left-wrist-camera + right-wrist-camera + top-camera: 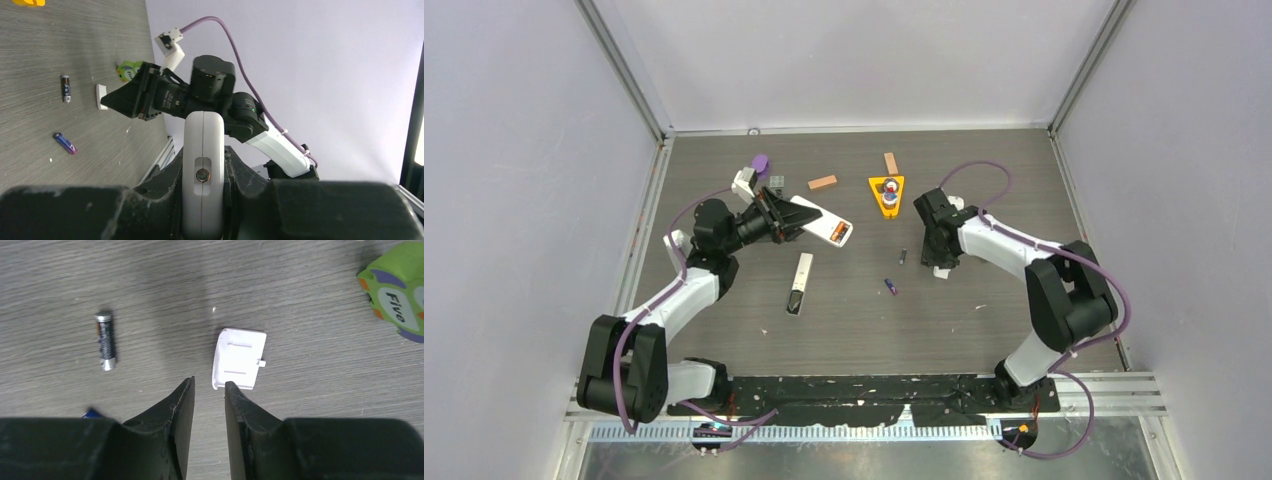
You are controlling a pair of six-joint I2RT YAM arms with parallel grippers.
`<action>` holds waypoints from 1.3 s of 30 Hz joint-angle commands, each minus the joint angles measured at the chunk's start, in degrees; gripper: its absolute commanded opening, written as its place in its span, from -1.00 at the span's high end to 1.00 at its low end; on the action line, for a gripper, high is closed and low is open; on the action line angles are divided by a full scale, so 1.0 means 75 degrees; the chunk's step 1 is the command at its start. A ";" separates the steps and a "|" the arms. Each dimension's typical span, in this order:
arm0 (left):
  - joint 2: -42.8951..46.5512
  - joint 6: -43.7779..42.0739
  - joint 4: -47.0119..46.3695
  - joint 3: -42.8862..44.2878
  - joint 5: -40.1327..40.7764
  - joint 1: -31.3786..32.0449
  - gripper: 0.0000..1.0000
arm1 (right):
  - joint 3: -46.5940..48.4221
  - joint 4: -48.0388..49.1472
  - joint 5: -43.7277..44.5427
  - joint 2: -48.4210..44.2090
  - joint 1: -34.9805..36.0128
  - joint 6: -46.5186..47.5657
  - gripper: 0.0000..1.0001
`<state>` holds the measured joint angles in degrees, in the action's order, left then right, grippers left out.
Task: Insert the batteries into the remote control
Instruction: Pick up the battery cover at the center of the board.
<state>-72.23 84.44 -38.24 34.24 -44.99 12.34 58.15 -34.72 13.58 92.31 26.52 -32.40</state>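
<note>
My left gripper is shut on a white remote control, held above the table; two orange batteries show in its open end. In the left wrist view the remote stands clamped between the fingers. A dark battery and a blue-purple battery lie loose on the table. My right gripper hovers low just right of them, jaws a narrow gap apart with nothing between. Its tips point at the corner of a white battery cover.
A second remote lies at mid-table. At the back are a yellow triangular tray, two orange-brown blocks and a purple piece. A green toy sits right of the cover.
</note>
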 commanded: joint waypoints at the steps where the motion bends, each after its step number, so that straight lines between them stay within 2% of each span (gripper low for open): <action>1: 0.0076 0.0132 -0.0591 -0.0004 0.0016 -0.0016 1.00 | 0.0277 0.0244 0.0374 0.0319 0.0038 0.0049 0.34; 18: -0.0239 0.0498 -0.1091 -0.0018 -0.0016 -0.0016 1.00 | 0.0177 0.0696 0.0611 0.0893 0.0020 0.0211 0.50; 20: -0.0248 0.0540 -0.1191 -0.0036 -0.0035 -0.0016 1.00 | 0.0086 0.0748 0.0617 0.0869 0.0022 0.0190 0.58; 24: -0.0202 0.0553 -0.1208 -0.0051 -0.0029 -0.0008 1.00 | -0.0160 0.0837 0.0595 0.0659 0.0014 0.0085 0.87; 32: -0.0109 0.0915 -0.1320 -0.0253 0.0283 -0.0016 1.00 | -0.0619 0.1659 -0.0254 -0.0912 0.0014 -0.0032 0.90; 37: -0.0047 0.1309 -0.1564 -0.0407 0.0685 0.0015 1.00 | -0.0629 0.2328 -0.1548 -0.2167 0.0015 -0.0604 0.90; 39: -0.0013 0.1407 -0.1633 -0.0434 0.0874 0.0089 1.00 | -0.0678 0.3024 -0.2263 -0.2644 0.0020 -0.1194 0.89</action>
<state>-74.22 92.31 -44.88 31.20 -41.93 12.38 52.47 -22.50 6.57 79.50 26.48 -34.41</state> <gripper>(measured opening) 0.232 0.060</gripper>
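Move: The battery cover lies flat just off the right fingertips, some 2 cm ahead, 2 cm to the right and 3 cm below. The grey battery is about 7 cm to the hand's left and 5 cm ahead. The purple battery is roughly 10 cm left and 3 cm back, and the green block about 12 cm right and 6 cm ahead. From the left hand, the cover is some 28 cm right, 5 cm ahead and 24 cm below. The battery cover is pinched by its left edge: the right hand sinks about 2.5 cm to it, then eases a little forward while its half-open fingers close until nearly shut. It then lifts the cover some 8 cm, swinging left towards the remote in the left hand and tilting about 20 degrees so that the fingertips swing forward and left. ##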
